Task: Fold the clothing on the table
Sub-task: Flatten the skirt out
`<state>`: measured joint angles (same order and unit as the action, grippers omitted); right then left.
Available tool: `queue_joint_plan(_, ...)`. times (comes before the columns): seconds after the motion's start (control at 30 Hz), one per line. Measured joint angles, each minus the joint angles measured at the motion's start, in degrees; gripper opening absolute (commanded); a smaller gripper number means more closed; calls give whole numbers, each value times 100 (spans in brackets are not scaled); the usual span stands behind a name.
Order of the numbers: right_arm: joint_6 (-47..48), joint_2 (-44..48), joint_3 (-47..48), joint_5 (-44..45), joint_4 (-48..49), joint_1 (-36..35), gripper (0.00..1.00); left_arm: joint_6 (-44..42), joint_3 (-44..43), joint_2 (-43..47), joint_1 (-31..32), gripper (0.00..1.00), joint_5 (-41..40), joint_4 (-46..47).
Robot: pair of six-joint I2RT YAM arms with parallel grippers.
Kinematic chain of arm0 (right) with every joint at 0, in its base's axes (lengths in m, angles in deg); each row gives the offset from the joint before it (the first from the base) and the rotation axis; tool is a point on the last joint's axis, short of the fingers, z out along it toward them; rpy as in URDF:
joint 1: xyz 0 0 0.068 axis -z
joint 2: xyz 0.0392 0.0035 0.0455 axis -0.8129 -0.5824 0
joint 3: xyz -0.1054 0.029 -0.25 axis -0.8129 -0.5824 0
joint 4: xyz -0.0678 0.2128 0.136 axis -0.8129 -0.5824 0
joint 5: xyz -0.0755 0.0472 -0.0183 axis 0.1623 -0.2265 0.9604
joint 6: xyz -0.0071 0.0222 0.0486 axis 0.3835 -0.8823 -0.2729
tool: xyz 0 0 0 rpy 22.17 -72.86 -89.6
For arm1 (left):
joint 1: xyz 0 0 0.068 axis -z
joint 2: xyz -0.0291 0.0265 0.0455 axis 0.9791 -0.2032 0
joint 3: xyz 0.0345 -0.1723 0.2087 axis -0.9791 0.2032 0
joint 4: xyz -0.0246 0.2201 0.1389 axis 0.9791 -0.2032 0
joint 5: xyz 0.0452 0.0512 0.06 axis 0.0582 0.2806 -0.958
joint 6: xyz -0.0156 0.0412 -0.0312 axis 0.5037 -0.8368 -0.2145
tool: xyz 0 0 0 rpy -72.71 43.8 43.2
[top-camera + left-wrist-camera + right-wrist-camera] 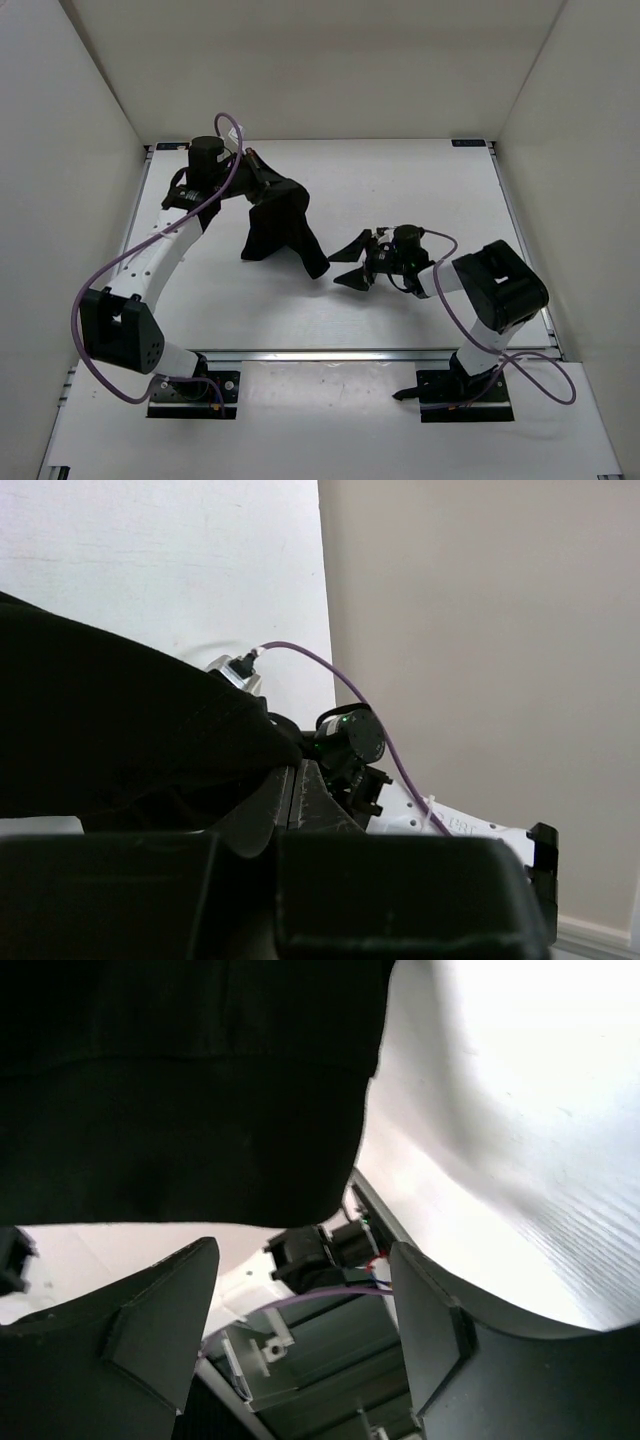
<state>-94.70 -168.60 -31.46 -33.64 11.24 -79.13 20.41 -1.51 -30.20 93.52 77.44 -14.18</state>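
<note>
The black clothing (pixel 283 228) hangs limp over the middle left of the white table (pixel 430 190), its upper edge lifted and its lower corner trailing toward the right. My left gripper (pixel 262 180) is shut on that upper edge. In the left wrist view its fingers (pixel 270 800) are pressed together, with the clothing (pixel 120 730) bunched just past them. My right gripper (pixel 348 267) is just to the right of the clothing's lower corner, open, with nothing in it. The right wrist view shows its jaws (pixel 302 1250) wide apart, with the clothing (pixel 180 1090) beyond the tips.
White upright walls (pixel 80 150) close in the table on the left, back and right. A metal rail (pixel 350 353) runs along the near edge in front of both arm bases. A purple cable (pixel 120 270) loops off the left arm.
</note>
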Motion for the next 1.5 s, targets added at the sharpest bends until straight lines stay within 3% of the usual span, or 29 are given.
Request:
queue_joint_plan(0.27, -935, -933, 155, 92, 1215, -129, 68, 68, 184, 55, -4, 0, 22, 170)
queue_joint_plan(0.33, -1207, -1231, 315, 120, 1427, -221, 62, 85, 192, 61, -9, 0, 26, 186)
queue_joint_plan(0.4, -1467, -1482, 516, 153, 1626, -332, 32, 92, 216, 94, -28, 0, 28, 203)
queue_joint_plan(0.5, -1840, -1652, 708, 186, 1998, -485, 1, 101, 262, 142, -50, 0, 37, 223)
queue_joint_plan(0.63, -2448, -1661, 730, 168, 2726, -542, 0, 153, 289, 162, -90, 0, 59, 280)
queue_joint_plan(0.77, -2551, -1239, 704, -72, 2688, -212, 0, 192, 195, 116, -203, 0, 166, 273)
queue_joint_plan(0.83, -2072, -625, 866, -326, 1895, 142, 1, 140, -234, -90, -313, 0, 225, 52)
queue_joint_plan(0.93, -713, 332, 2006, -468, -201, 673, 0, -2, -1185, -516, -505, 0, 247, -181)
queue_joint_plan(1.07, 1147, 1403, 3442, -289, -2312, 1126, 0, -72, -1869, -586, -776, 0, 334, -328)
queue_joint_plan(1.3, 2542, 2988, 3670, -125, -4192, 1388, 0, -24, -1891, -107, -940, 0, 710, -505)
queue_joint_plan(1.5, 2771, 3034, 3665, -297, -4809, 1626, 0, 44, -1674, 190, -866, 0, 955, -487)
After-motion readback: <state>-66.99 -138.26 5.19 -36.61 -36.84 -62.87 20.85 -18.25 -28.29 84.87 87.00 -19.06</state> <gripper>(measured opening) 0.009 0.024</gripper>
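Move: The skirt hangs from the left gripper's shut fingers; its loose lower corner, the one nearest the right hand, is about 3 cm ahead of the open right gripper, 5 cm to its left and level with it. The skirt's other hanging corner lies some 23 cm left of the right hand and 3 cm ahead. The pinched end is about 9 cm ahead, 13 cm left and 18 cm above. From the left hand, the loose corner lies roughly 7 cm back, 7 cm right and 18 cm below. Left and slightly forward, about 5 cm, the right hand brings its open fingers to the loose corner and closes on it, then sweeps up some 30 cm and 14 cm right, bulging forward before coming back, the hand rolling about 50 degrees. The left, keeping its pinch, nearly waits for that grip, then rises some 13 cm and drifts left, swinging forward and back on the way. ##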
